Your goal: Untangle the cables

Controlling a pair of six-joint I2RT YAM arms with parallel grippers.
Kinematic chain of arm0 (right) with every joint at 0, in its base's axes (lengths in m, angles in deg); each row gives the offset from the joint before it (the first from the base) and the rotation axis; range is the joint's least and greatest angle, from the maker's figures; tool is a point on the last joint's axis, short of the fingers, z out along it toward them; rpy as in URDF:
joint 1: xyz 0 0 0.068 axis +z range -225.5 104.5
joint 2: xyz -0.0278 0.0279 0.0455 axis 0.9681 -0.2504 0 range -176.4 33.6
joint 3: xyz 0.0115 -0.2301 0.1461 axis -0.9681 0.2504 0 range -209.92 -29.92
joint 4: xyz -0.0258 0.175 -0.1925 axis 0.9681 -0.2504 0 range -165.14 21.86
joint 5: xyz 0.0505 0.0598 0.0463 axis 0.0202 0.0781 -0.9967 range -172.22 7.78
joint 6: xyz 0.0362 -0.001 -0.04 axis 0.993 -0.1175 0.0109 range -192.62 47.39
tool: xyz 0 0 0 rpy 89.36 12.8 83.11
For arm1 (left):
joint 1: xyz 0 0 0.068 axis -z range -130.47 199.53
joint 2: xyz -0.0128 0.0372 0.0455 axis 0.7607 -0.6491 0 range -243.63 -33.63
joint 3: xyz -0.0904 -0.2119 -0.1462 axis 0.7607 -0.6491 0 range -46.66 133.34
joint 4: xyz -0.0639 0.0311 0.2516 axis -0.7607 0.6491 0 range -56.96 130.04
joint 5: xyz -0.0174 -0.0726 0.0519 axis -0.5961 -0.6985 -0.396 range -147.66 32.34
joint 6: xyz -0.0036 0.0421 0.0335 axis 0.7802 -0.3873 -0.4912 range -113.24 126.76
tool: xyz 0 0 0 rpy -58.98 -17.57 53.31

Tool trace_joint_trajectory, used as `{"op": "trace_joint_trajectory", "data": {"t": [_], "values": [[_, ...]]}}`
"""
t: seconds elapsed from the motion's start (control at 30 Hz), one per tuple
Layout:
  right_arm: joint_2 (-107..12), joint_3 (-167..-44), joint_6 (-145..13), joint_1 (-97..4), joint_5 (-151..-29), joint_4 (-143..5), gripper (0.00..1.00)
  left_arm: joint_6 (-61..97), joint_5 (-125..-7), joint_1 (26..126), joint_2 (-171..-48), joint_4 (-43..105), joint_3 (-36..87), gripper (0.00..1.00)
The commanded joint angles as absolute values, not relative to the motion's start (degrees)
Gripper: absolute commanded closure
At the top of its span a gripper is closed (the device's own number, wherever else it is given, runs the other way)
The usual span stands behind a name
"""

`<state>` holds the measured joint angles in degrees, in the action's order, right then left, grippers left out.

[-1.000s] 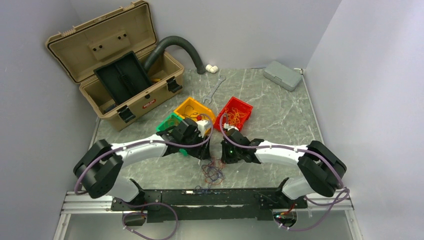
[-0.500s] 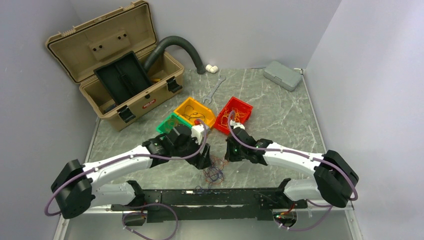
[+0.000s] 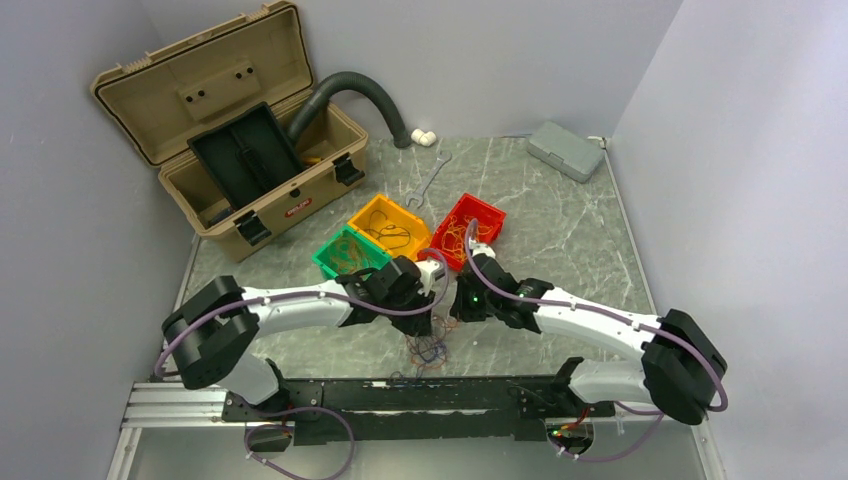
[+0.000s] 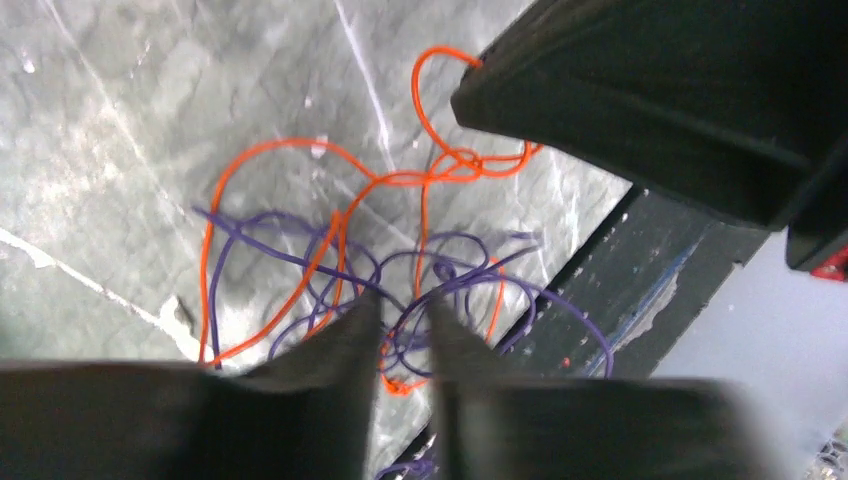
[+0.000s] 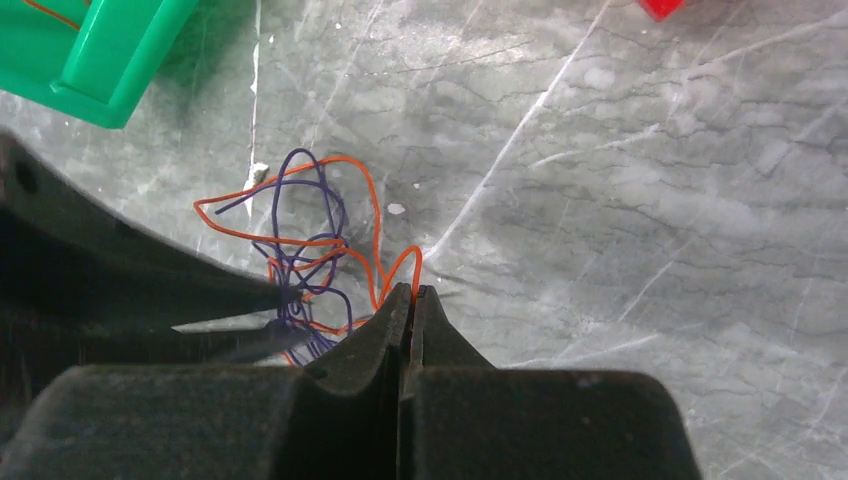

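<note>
The cables are a small tangle of thin orange and purple wires on the marble table near its front edge, also seen as cables and cables. My left gripper hangs over the tangle's left side. In the left wrist view the left gripper is open, a narrow gap between its fingers with purple and orange loops lying in it. My right gripper is just right of the tangle. The right gripper is shut on an orange cable loop at its tips.
Green bin, yellow bin and red bin stand just behind the grippers, each holding wires. An open tan toolbox, a grey hose, a wrench and a grey box lie further back. A black rail borders the front edge.
The left arm has moved its gripper a little toward the front edge; its jaws widened, then narrowed again. The right gripper has shut on the orange cable and shifted slightly.
</note>
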<state>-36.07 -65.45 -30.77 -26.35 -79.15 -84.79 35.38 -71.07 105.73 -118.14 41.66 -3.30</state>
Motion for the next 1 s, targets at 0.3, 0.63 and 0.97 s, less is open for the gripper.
{"op": "trace_joint_trajectory", "data": {"t": [0.3,0.63,0.97], "values": [[-19.0,-64.6,-32.5,-45.6,-67.5,-100.5,1.00,30.3,-73.0,93.6,-93.6,43.4,-10.4,1.00],[-13.9,-66.0,-40.4,-51.4,-73.9,-99.4,1.00,30.1,-77.6,83.5,-88.2,47.1,-12.8,1.00],[-25.0,-65.5,-42.1,-39.4,-91.3,-86.4,0.22,29.1,-81.0,83.5,-93.3,46.4,-11.7,1.00]]}}
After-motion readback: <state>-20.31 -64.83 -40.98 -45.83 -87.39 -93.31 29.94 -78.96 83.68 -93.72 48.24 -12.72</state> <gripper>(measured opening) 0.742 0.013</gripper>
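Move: The purple cable's tangle is right under the left hand, its middle about 3 cm back, straight in line and 2 cm down; the green bin stands roughly 12 cm ahead and 14 cm left of that hand. The right hand already holds the orange cable and goes for open table some 17 cm right, 4 cm ahead and 5 cm below. From it the purple cable lies 6 cm back and 5 cm left, the red bin 17 cm ahead and 3 cm right. The left fingers shut on a strand of the purple cable, then lift it about 9 cm while carrying it left and somewhat forward towards the green bin, sinking a few centimetres at the end. Meanwhile the right hand, gripping the orange cable, sweeps some 17 cm right, slightly forward and up, turning clockwise, then opens wide as it swings back left and untwists. ##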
